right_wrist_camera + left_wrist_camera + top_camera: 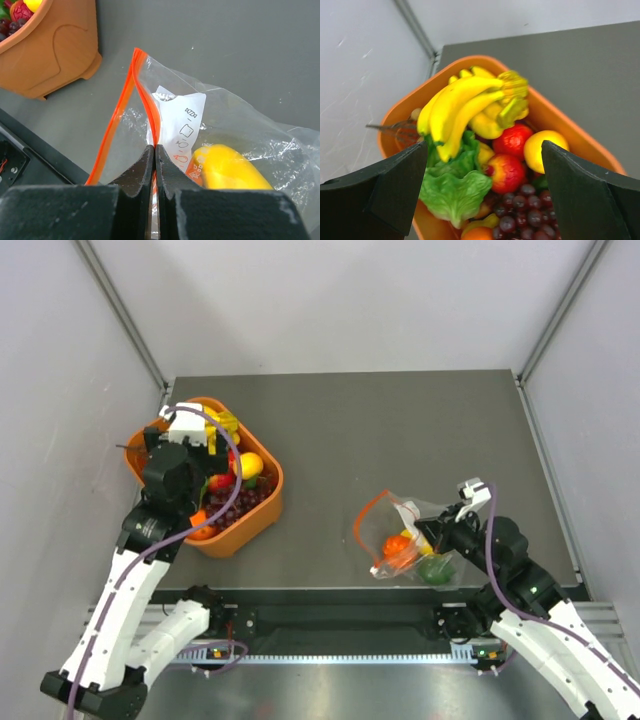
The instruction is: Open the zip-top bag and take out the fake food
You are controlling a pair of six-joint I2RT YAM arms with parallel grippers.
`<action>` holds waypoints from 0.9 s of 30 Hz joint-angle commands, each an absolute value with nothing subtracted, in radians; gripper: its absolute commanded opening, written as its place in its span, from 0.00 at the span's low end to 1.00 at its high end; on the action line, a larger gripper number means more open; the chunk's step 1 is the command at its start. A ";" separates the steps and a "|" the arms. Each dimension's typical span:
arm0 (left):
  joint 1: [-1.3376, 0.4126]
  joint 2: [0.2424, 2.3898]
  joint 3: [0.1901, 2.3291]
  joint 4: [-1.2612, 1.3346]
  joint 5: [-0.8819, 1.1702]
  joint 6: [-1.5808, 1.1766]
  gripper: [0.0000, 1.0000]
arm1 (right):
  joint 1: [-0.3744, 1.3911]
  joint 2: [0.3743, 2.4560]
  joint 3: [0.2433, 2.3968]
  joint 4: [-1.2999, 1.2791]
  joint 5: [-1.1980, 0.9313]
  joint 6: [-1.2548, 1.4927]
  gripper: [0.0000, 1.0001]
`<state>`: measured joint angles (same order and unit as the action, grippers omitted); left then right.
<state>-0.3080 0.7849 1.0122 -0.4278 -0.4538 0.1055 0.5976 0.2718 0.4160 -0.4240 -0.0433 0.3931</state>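
Note:
The zip-top bag (415, 530) lies at the table's near right, its orange-red zip strip (114, 127) parted into an open loop. My right gripper (154, 147) is shut on one side of that strip at the mouth. Inside the bag sit an orange-red round fruit (399, 548), a dark green fruit (434, 568) and a yellow piece (227, 167). My left gripper (484, 152) hangs open over the orange basket (250, 527), nothing between its fingers. A yellow banana bunch (462, 102) rests on top of the basket's contents just beyond it.
The basket (560, 120) at the left also holds lettuce (452, 190), dark grapes (530, 212), red apples (507, 172) and a lemon (540, 147). Its wall (55, 50) stands to the bag's far left. White walls and metal posts enclose the table.

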 commanded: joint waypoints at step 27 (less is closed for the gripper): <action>-1.210 1.241 1.009 -0.028 -0.257 -0.209 0.97 | 0.612 0.285 0.563 -0.486 -0.008 0.377 0.00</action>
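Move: Below the empty left hand is the fruit basket, its middle about 3 cm ahead and 22 cm down; the bananas lie some 12 cm ahead and 2 cm left. The orange food in the bag is roughly 44 cm to this hand's right, 7 cm back and 27 cm down, with the yellow food 4 cm right of it and 3 cm farther out. From the right hand, the orange food is about 5 cm ahead, 5 cm left and 12 cm down. Swinging fast away from the basket, the left hand sweeps about 34 cm right and some 9 cm back, rising a touch before sinking about 6 cm net, towards the bag's open mouth. Its fingers stay wide open while it turns some 50 degrees clockwise to face the opening. The right hand keeps its pinch on the bag's zip edge and raises it about 2.5 cm. ##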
